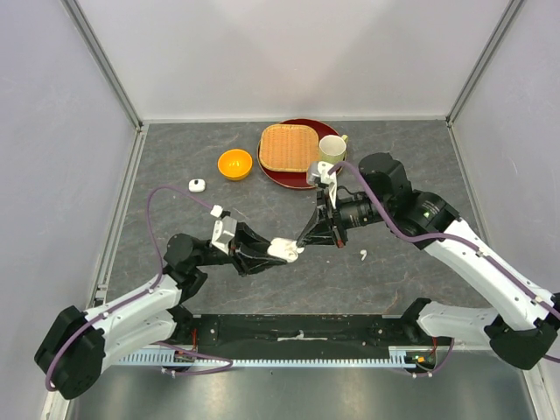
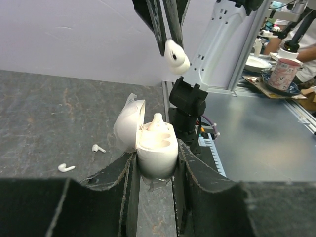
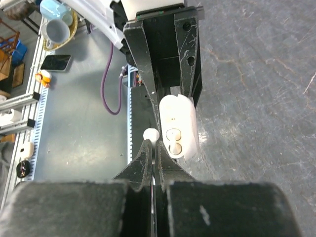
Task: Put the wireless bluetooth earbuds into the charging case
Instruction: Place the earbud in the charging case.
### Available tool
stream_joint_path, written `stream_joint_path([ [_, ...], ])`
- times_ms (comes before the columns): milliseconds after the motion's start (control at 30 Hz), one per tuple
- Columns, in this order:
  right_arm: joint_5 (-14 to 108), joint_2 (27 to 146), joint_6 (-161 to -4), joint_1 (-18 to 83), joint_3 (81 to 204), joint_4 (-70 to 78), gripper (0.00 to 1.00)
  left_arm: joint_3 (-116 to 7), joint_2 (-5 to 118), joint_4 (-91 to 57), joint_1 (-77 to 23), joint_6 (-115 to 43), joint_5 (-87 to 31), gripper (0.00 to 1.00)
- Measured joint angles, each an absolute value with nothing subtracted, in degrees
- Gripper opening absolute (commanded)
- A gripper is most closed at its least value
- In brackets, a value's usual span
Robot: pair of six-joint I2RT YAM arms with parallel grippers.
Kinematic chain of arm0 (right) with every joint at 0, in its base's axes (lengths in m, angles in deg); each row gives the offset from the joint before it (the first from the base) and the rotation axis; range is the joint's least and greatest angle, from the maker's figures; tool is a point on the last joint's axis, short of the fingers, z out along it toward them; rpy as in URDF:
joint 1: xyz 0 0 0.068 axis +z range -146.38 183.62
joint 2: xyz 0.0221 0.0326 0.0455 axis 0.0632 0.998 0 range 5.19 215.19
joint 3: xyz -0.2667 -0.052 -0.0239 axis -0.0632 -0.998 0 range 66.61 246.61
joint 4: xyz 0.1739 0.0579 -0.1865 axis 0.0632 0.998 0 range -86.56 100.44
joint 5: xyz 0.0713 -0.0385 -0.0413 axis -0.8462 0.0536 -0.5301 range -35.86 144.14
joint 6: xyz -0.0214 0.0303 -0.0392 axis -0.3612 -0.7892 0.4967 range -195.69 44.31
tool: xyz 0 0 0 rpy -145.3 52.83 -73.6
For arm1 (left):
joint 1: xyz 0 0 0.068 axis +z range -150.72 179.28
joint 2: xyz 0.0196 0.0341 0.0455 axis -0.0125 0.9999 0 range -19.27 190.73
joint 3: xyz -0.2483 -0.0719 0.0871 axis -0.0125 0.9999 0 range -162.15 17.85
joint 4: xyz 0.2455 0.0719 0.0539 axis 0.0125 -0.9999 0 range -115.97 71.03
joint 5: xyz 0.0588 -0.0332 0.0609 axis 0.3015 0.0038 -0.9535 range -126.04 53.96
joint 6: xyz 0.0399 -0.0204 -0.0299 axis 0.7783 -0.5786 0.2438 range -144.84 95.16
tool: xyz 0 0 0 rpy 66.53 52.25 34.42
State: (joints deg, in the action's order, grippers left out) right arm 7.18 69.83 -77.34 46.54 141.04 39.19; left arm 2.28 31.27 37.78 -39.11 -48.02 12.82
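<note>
My left gripper (image 2: 157,165) is shut on the white charging case (image 2: 157,148), holding it upright above the table with its lid (image 2: 129,129) swung open. One earbud (image 2: 157,121) pokes up from a socket in the case. My right gripper (image 3: 154,148) is shut on another white earbud (image 3: 150,134), which hangs just above and beside the case (image 3: 178,126); the same earbud (image 2: 176,57) shows above the case in the left wrist view. Two more earbuds (image 2: 98,148) (image 2: 65,168) lie on the table. In the top view both grippers meet near the case (image 1: 284,249).
A loose earbud (image 1: 362,255) lies right of the grippers. A second small white case (image 1: 197,185) sits at the left, with an orange bowl (image 1: 234,164), a red plate (image 1: 293,179) bearing a wicker mat (image 1: 287,146), and a mug (image 1: 331,149) behind.
</note>
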Motion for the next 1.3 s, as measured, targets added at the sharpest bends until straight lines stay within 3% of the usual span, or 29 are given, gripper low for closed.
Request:
stream_joint_path([
  [367, 7.9, 71.93, -74.72, 50.19, 142.97, 41.9, 0.0, 0.16, 36.17, 40.27, -39.15, -50.99, 19.82, 0.02],
  [1300, 14.16, 78.35, -70.81, 57.14, 144.98, 42.9, 0.0, -0.17, 36.47, 40.2, -39.98, -51.23, 21.76, 0.02],
])
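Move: The right hand holds an earbud; the open charging case in the left grip lies about 5 cm to its left, 5 cm below and 1 cm back. Two loose earbuds lie on the table some 20 cm below the right hand: one about 10 cm ahead and 16 cm right, the other 14 cm ahead and 11 cm right. From the left hand, the case's middle is 2 cm right and 1 cm up, and the held earbud about 7 cm right, 5 cm up and 1 cm ahead. Right up to the case's mouth comes the earbud, still pinched in the shut right fingers; whether it touches the rim can't be seen. The right hand goes left and down, about 4 cm each, easing back a little and tilting slightly. The left keeps its grip on the case, drawing back some 2 cm and turning it about 10 degrees clockwise. ##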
